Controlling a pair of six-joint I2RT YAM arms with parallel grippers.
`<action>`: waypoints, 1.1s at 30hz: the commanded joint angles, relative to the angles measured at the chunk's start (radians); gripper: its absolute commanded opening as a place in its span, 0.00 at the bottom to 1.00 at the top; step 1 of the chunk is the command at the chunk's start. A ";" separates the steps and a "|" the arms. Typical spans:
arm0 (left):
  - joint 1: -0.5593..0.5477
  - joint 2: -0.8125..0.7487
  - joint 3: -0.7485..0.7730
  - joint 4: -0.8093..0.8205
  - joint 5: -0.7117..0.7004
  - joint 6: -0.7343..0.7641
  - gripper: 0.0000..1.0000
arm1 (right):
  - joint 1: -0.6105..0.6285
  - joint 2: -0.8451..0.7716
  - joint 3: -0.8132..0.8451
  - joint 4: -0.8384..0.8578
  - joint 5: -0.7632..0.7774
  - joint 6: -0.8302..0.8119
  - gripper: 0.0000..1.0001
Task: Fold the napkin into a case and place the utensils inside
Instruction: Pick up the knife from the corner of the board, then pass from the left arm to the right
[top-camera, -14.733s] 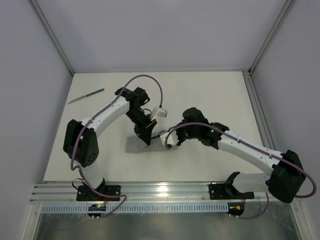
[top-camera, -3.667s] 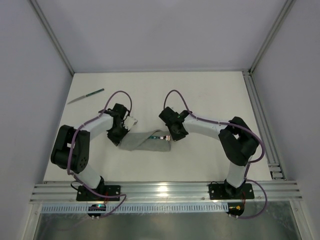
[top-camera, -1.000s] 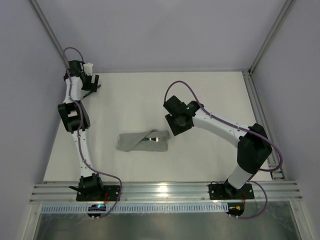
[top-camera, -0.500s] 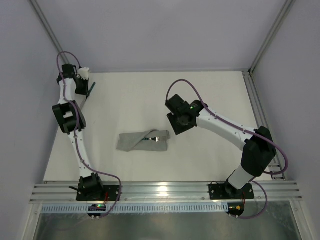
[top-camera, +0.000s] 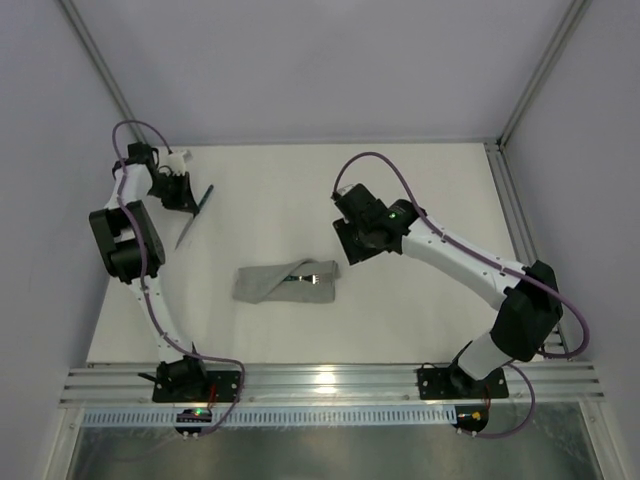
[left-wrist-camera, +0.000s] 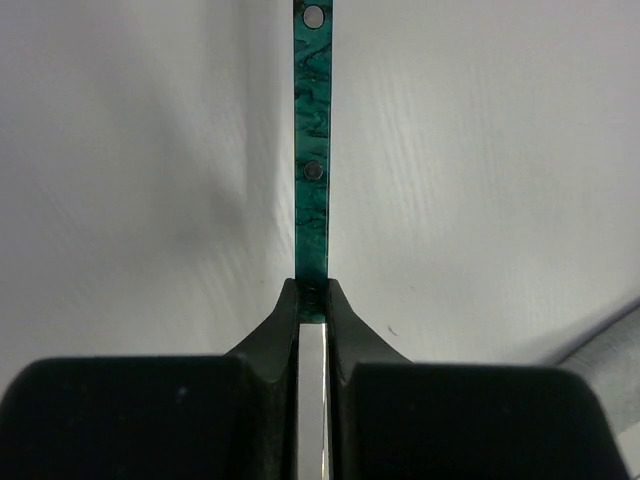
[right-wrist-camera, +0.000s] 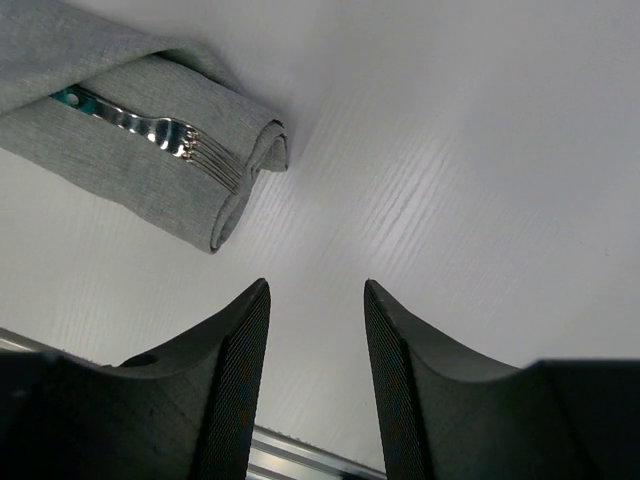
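The grey napkin lies folded as a narrow case in the middle of the table, also seen as the napkin in the right wrist view. The fork is tucked in it, its tines sticking out at the right end. My left gripper is at the far left, shut on the knife. The knife's teal handle points away from the fingers, and its silver blade runs back between them. My right gripper hovers open just right of the case, with nothing between its fingers.
The left wall post stands close to the left arm. A metal rail runs along the near table edge, and another rail along the right side. The right arm's cable loops above it.
My left gripper has shut on the knife at the far left and brought it slightly nearer and to the right, off the table. The right arm shifted a little.
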 joint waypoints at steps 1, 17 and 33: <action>-0.025 -0.164 -0.047 0.050 0.087 -0.021 0.00 | 0.004 -0.060 0.000 0.111 -0.062 -0.004 0.47; -0.235 -0.563 -0.158 -0.126 0.404 0.025 0.00 | -0.009 -0.396 -0.400 1.098 -0.378 -0.119 0.71; -0.427 -0.821 -0.007 -0.195 0.584 -0.203 0.00 | -0.170 -0.091 -0.275 1.891 -0.852 0.415 0.74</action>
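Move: The left hand, fingers already shut on the knife's handle near the blade, is just above the table. The right gripper, where the knife is heading, is some 40 cm to its right, 21 cm nearer the base and 10 cm higher. The folded napkin is about 23 cm back and 25 cm right of the left hand, the fork head 30 cm right and 22 cm back. From the right hand, the knife is 21 cm ahead, 40 cm left and 10 cm lower, the napkin 16 cm left and 2 cm back, the fork head 11 cm left. Upward first, then in a quickening sweep right and back, the left hand carries the knife some 35 cm higher towards the right gripper, keeping its grip while its fingers swing from downward to point mostly right. The right hand rises about 22 cm and shifts left, its wrist turning some 85 degrees until its fingers face left towards the knife, and opens wider. ##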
